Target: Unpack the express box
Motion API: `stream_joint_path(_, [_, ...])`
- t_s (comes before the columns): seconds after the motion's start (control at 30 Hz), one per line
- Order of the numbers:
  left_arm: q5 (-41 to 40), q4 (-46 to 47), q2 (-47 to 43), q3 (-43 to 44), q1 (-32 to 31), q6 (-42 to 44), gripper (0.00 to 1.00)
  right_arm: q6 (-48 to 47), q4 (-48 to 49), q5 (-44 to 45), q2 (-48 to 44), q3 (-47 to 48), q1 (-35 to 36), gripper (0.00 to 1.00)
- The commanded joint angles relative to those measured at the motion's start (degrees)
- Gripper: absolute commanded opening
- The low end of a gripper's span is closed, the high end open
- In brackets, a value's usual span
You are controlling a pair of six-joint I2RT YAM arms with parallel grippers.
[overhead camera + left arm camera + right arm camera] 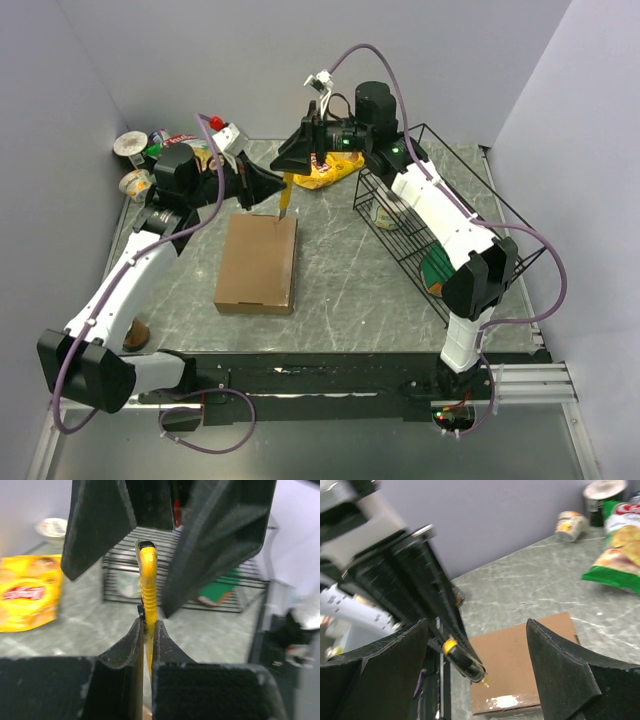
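The express box (257,265) lies flat and closed on the table, a plain brown carton, also seen below in the right wrist view (530,665). My left gripper (272,190) is shut on a yellow utility knife (286,200) held upright over the box's far edge. The knife handle (148,585) rises between the left fingers (131,642). My right gripper (300,155) hangs open above it, its fingers (220,535) standing either side of the knife's top without touching. In the right wrist view the knife's end (465,662) sits between the open right gripper (476,627).
A black wire basket (445,215) with items inside stands at the right. A yellow snack bag (335,172) lies behind the grippers. Cups (130,146) and a green chip bag (620,550) crowd the back left corner.
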Motion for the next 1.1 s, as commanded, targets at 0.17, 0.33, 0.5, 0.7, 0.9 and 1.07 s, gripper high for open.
stream_joint_path(0.17, [18.5, 11.0, 4.4, 0.4, 4.4, -13.5, 0.01, 0.2, 5.3, -9.3, -0.9, -1.5, -3.6, 0.80])
stream_joint_path(0.33, [20.0, 11.3, 5.5, 0.8, 4.5, -13.9, 0.01, 0.6, 6.6, -11.5, -1.1, -2.7, -4.0, 0.76])
stream_joint_path(0.5, [21.1, 10.7, 6.6, 2.2, 4.5, -13.8, 0.01, 0.2, 5.9, -12.0, 0.0, -2.9, -3.5, 0.70])
stream_joint_path(0.7, [21.1, 9.8, 7.4, 2.5, 4.5, -13.3, 0.01, 0.9, 7.8, -17.0, 1.2, -1.8, -3.3, 0.29])
stream_joint_path(0.9, [20.7, 9.9, 7.7, 2.7, 4.7, -12.9, 0.01, -2.4, 5.8, -21.0, 1.4, 0.0, -3.4, 0.00])
stream_joint_path(1.07, [20.7, 9.9, 7.8, 2.5, 4.8, -12.8, 0.01, -2.3, 6.0, -20.8, 1.4, -1.1, -3.6, 0.00])
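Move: The left hand already pinches the yellow knife near its middle; the handle's end stands about 6 cm above and 2 cm ahead of the left fingertips. From the open right hand that handle end is roughly 2 cm back, 1 cm to its right and 1 cm above. The brown box lies some 9 cm back, 7 cm left and 38 cm below the right hand, and the yellow chip bag about 15 cm ahead, 8 cm right and 38 cm below. The right hand draws about 2 cm to its right and then some 2 cm back towards the knife, turning roughly 15 degrees counter-clockwise, and only then shuts its wide-open fingers on the end of the yellow handle. Meanwhile the left hand keeps its pinch on the middle and sinks about 2 cm, easing back a little as its wrist turns clockwise and tilts to swing the handle end forward and the blade end back. ##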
